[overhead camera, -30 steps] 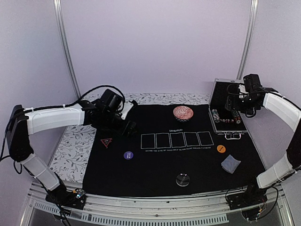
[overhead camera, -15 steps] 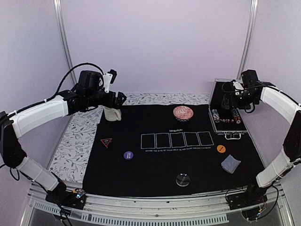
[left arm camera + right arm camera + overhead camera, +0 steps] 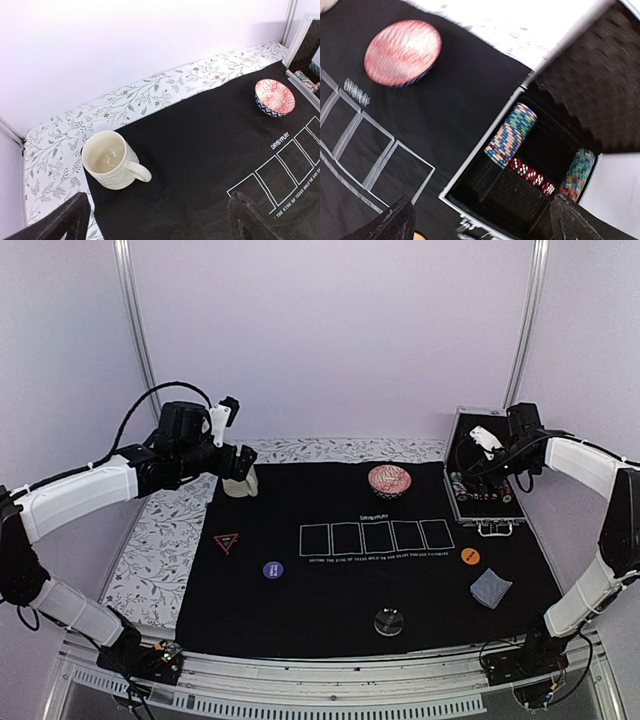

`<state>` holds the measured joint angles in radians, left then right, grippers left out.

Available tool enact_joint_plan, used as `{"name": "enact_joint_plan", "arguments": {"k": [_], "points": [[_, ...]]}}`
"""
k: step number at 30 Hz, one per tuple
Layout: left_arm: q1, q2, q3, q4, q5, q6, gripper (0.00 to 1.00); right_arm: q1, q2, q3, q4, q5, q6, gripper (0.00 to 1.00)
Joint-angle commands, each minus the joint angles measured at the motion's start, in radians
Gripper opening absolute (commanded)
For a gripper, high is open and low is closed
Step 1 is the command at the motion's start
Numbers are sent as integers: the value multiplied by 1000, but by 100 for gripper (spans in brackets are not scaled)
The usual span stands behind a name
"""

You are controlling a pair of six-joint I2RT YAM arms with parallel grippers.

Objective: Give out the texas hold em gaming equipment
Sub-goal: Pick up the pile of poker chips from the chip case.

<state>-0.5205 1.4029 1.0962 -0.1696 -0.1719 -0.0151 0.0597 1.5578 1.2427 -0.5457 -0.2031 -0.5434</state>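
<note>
On the black mat [image 3: 330,590] lie a red-edged triangle [image 3: 226,542], a purple disc [image 3: 272,569], an orange disc [image 3: 470,556], a clear disc [image 3: 388,621] and grey-blue cards [image 3: 490,588]. Striped chip stacks [image 3: 512,135] and red dice [image 3: 532,176] sit in the open metal case [image 3: 487,523]. My right gripper [image 3: 480,220] hovers open above that case, holding nothing. My left gripper [image 3: 157,220] hangs open and empty above the mat's far left, just short of the cream mug [image 3: 110,160].
The cream mug [image 3: 238,482] stands upright at the mat's far-left corner. A red patterned bowl [image 3: 388,480] sits at the far middle, above five white card outlines [image 3: 376,536]. A floral cloth [image 3: 150,550] borders the mat. The case lid [image 3: 470,430] stands raised.
My left arm has lifted off the mat and drawn back to the left, jaws wider, leaving the mug standing at the corner. My right gripper has shifted slightly left over the case.
</note>
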Motion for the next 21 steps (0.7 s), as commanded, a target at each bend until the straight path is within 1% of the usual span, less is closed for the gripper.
{"name": "enact_joint_plan", "arguments": {"k": [1, 2, 4, 5, 10, 16, 21], "points": [[13, -36, -34, 57, -44, 49, 98, 0, -5, -92, 123, -122, -534, 94], [14, -37, -35, 59, -52, 54, 98, -4, 7, -101, 138, -141, -620, 91], [13, -35, -39, 63, -58, 59, 98, -19, 59, -84, 150, -165, -736, 87], [13, -34, -40, 65, -59, 60, 98, -25, 92, -60, 155, -161, -766, 86], [14, -19, -44, 64, -68, 74, 98, -41, 251, 61, 160, -105, -836, 83], [14, -7, -48, 66, -101, 97, 98, -46, 353, 95, 202, -27, -893, 82], [15, 0, -51, 68, -97, 103, 98, -47, 396, 102, 211, -8, -921, 72]]}}
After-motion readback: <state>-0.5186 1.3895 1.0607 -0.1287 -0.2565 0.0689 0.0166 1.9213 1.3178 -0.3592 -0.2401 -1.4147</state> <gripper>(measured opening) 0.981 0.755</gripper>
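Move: The left chip pile in the case lies about 11 cm ahead of the right hand, 2 cm left and 13 cm below. From that pile, the dice sit some 5 cm right and 4 cm nearer, the right chip pile about 11 cm right and 1 cm nearer, and the red bowl some 18 cm left, level with it. From the left hand, the left chip pile is roughly 52 cm right, 12 cm ahead and 20 cm below. Right hand sinks some 10 cm and 6 forward towards the left chip pile, turning counter-clockwise, fingers narrowing slightly. ##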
